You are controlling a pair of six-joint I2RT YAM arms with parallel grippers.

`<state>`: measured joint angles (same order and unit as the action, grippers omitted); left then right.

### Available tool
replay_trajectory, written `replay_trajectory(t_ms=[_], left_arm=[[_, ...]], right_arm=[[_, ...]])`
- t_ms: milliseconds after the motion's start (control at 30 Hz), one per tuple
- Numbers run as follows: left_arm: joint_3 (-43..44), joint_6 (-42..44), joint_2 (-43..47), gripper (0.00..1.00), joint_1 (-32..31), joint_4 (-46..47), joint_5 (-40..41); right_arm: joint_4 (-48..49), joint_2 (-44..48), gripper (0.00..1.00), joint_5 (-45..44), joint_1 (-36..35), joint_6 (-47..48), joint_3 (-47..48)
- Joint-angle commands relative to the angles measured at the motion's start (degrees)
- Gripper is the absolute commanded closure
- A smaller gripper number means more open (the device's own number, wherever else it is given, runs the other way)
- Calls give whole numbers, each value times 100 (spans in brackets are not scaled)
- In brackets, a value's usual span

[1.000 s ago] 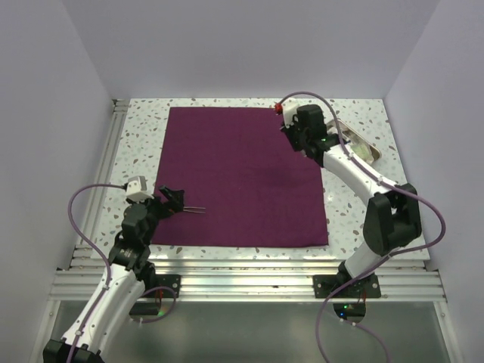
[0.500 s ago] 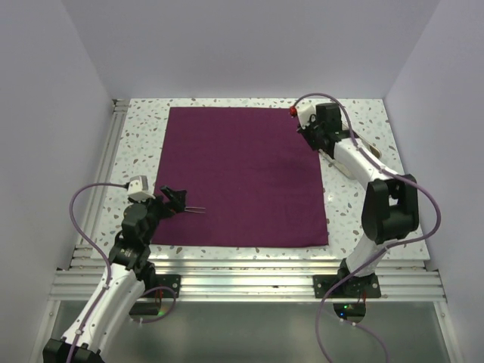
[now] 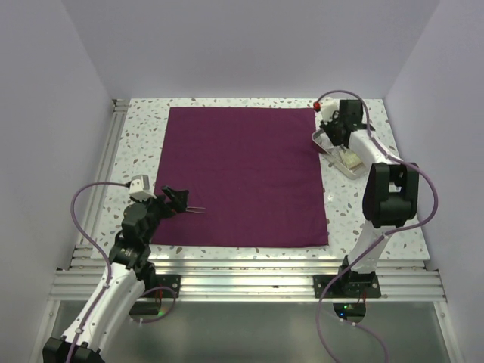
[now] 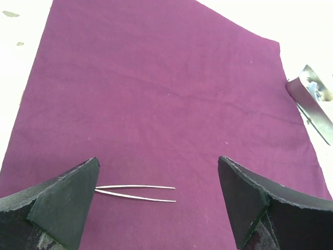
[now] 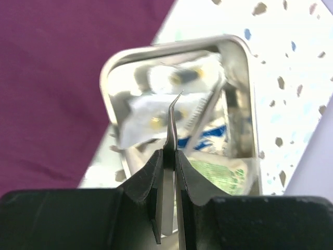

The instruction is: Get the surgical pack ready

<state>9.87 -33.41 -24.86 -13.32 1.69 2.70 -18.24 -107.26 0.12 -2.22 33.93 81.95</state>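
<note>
The surgical pack (image 3: 242, 174) lies spread flat as a big plum-purple square sheet, also filling the left wrist view (image 4: 156, 88). A pair of straight tweezers (image 3: 195, 209) (image 4: 135, 192) rests on its near-left part. My left gripper (image 3: 175, 198) (image 4: 157, 161) hovers open just above those tweezers, one finger over their handle end. My right gripper (image 3: 333, 136) (image 5: 167, 152) is at the back right, over a metal tray (image 3: 354, 174) (image 5: 177, 44). It is shut on thin curved-tip forceps (image 5: 171, 122) that lie about level above the tray.
The tray (image 4: 312, 107) stands on the speckled table just off the cloth's far right corner. It holds paper packets (image 5: 216, 172) and a further metal instrument (image 5: 205, 117). White walls close in the table on the left, back and right.
My right arm has swung right, from above the cloth's far right corner to above the tray, staying shut. The left arm and the straight tweezers have not moved.
</note>
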Motion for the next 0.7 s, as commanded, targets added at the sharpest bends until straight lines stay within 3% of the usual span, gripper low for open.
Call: replay_trajectory(t_ms=[0, 133, 367, 467, 500, 633, 667], left_arm=[[50, -16, -89, 0, -56, 454, -138], [15, -34, -72, 0, -153, 534, -121], [15, -61, -28, 0, -232, 534, -85], [68, -25, -10, 0, -232, 428, -15], [77, 1, -10, 0, -241, 428, -15], [59, -8, -19, 0, -241, 446, -50], [59, -8, -10, 0, -250, 446, -50]], right_arm=[[373, -49, 100, 217, 125, 316, -3], [1225, -23, 100, 312, 413, 210, -661], [1052, -163, 100, 822, 529, 772, -619], [1024, -138, 81, 955, 538, 983, -636], [1111, -85, 67, 955, 538, 992, -689], [1429, 196, 57, 1007, 538, 931, -857], [1463, 258, 48, 1095, 530, 914, -848]])
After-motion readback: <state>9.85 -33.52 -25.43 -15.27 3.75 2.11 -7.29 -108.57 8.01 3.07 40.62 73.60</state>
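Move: To the right and below lies the metal tray: its middle is about 6 cm right of the right hand, roughly level fore and aft, and 7 cm down; that hand already holds the bent-tip tweezers. Inside, the white packets are about 4 cm ahead and 2 cm right, the first tweezers 4 cm ahead and 6 cm right, the gauze bag 3 cm back and 8 cm right. From the left hand the tray is some 24 cm ahead and 57 cm right, 9 cm lower. Carrying the bent-tip tweezers still pinched, the right hand slides about 3 cm right over the tray, then sinks some 4 cm towards the packets and gauze bag. There it stops and opens its nearly shut fingers to about half, letting go of the tweezers, while turning slightly counter-clockwise. ##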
